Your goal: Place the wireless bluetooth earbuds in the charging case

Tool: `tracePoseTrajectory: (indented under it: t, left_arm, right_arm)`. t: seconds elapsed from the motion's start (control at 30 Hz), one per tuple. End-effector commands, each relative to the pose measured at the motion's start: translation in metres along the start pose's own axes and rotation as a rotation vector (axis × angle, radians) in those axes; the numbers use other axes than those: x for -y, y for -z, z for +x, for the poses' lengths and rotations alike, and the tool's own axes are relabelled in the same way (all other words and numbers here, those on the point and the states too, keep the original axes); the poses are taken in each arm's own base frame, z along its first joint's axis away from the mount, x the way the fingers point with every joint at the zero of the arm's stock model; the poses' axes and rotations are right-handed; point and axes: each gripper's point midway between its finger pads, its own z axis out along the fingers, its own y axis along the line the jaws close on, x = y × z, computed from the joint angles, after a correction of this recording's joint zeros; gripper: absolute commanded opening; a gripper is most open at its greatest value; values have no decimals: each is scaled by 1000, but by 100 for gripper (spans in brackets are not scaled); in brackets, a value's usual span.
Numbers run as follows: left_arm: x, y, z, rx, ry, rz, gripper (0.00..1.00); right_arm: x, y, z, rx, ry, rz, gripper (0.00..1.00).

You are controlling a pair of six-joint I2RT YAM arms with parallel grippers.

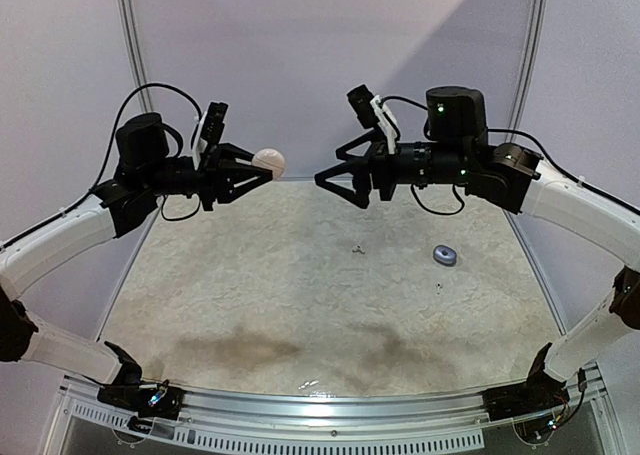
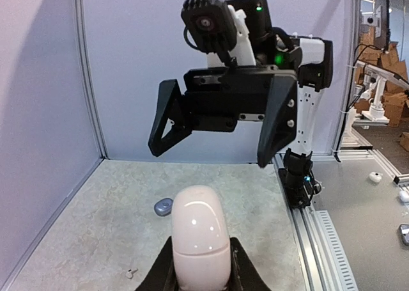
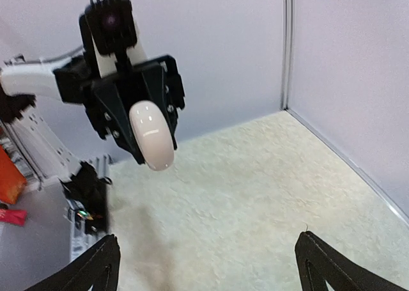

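Observation:
My left gripper (image 1: 266,170) is shut on a pale pink oval case (image 1: 269,161), closed, and holds it high above the table. In the left wrist view the case (image 2: 199,236) stands between the fingers (image 2: 239,259). My right gripper (image 1: 338,187) is open and empty, facing the case a short gap away at the same height; it also shows in the left wrist view (image 2: 208,157). In the right wrist view the case (image 3: 151,134) hangs ahead of my spread right gripper (image 3: 206,236). One tiny earbud (image 1: 358,248) lies mid-table, another (image 1: 438,288) to the right.
A small blue-grey oval case (image 1: 445,255) lies on the mat at the right, also in the left wrist view (image 2: 163,206), where an earbud (image 2: 132,273) lies nearer. Walls enclose the back and sides. Dark shadows mark the mat near the front.

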Motion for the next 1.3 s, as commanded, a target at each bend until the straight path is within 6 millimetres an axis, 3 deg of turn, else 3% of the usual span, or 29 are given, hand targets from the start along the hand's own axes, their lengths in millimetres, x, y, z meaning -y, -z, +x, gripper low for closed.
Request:
tracePoseTrajectory:
  t: [0.0,0.07,0.23,0.4,0.47,0.67,0.87,1.1,1.27]
  left_arm:
    - [13,3,-10,53,-74,21,0]
    - [16,3,-8,58,-49,24,0]
    - [17,0,-12,80,-32,30,0]
    - [20,-1,-11,81,-44,47,0]
    - [23,-2,-11,83,-47,63,0]
    - [26,-6,-11,90,-34,87,0]
    - [26,-6,-12,92,-29,88,0]
    - [23,-9,-11,93,-14,90,0]
    - [22,-9,-10,90,-3,89,0]
  right_arm:
    - [-41,5,-23,58,-196,-267,93]
    - [-39,-4,-15,40,-202,-270,91]
    - [-37,-6,-20,74,-207,-269,77]
    - [-39,-7,-28,85,-185,-282,77]
    - [-35,-17,-27,74,-191,-279,76]
    - [-36,-40,-36,66,-167,-303,59]
    - [-39,-47,-34,63,-157,-315,46]
    - [-48,-54,-32,40,-165,-375,47]
    - [-50,-57,-33,37,-171,-391,29]
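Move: The white case sits in the left hand's fingers, its middle about 2 cm to the right of that hand's point and 1 cm farther out. From the empty, wide-open right hand it lies about 9 cm to the left, level in depth and roughly 1 cm higher. Far below on the table, the grey case lies some 17 cm ahead and 30 cm right of the right hand, and the small shiny pieces about 19 cm ahead and 9 cm right. The white case stays pinched in the left fingers, drawn back about 2 cm and raised slightly, while the right hand comes to meet it: first back and up 2–3 cm, then mainly left, 7 cm leftward in all. The right wrist swings some 15 degrees counter-clockwise until the fingers point almost straight left, and they narrow from wide open to about a third, straddling the case's free end. ##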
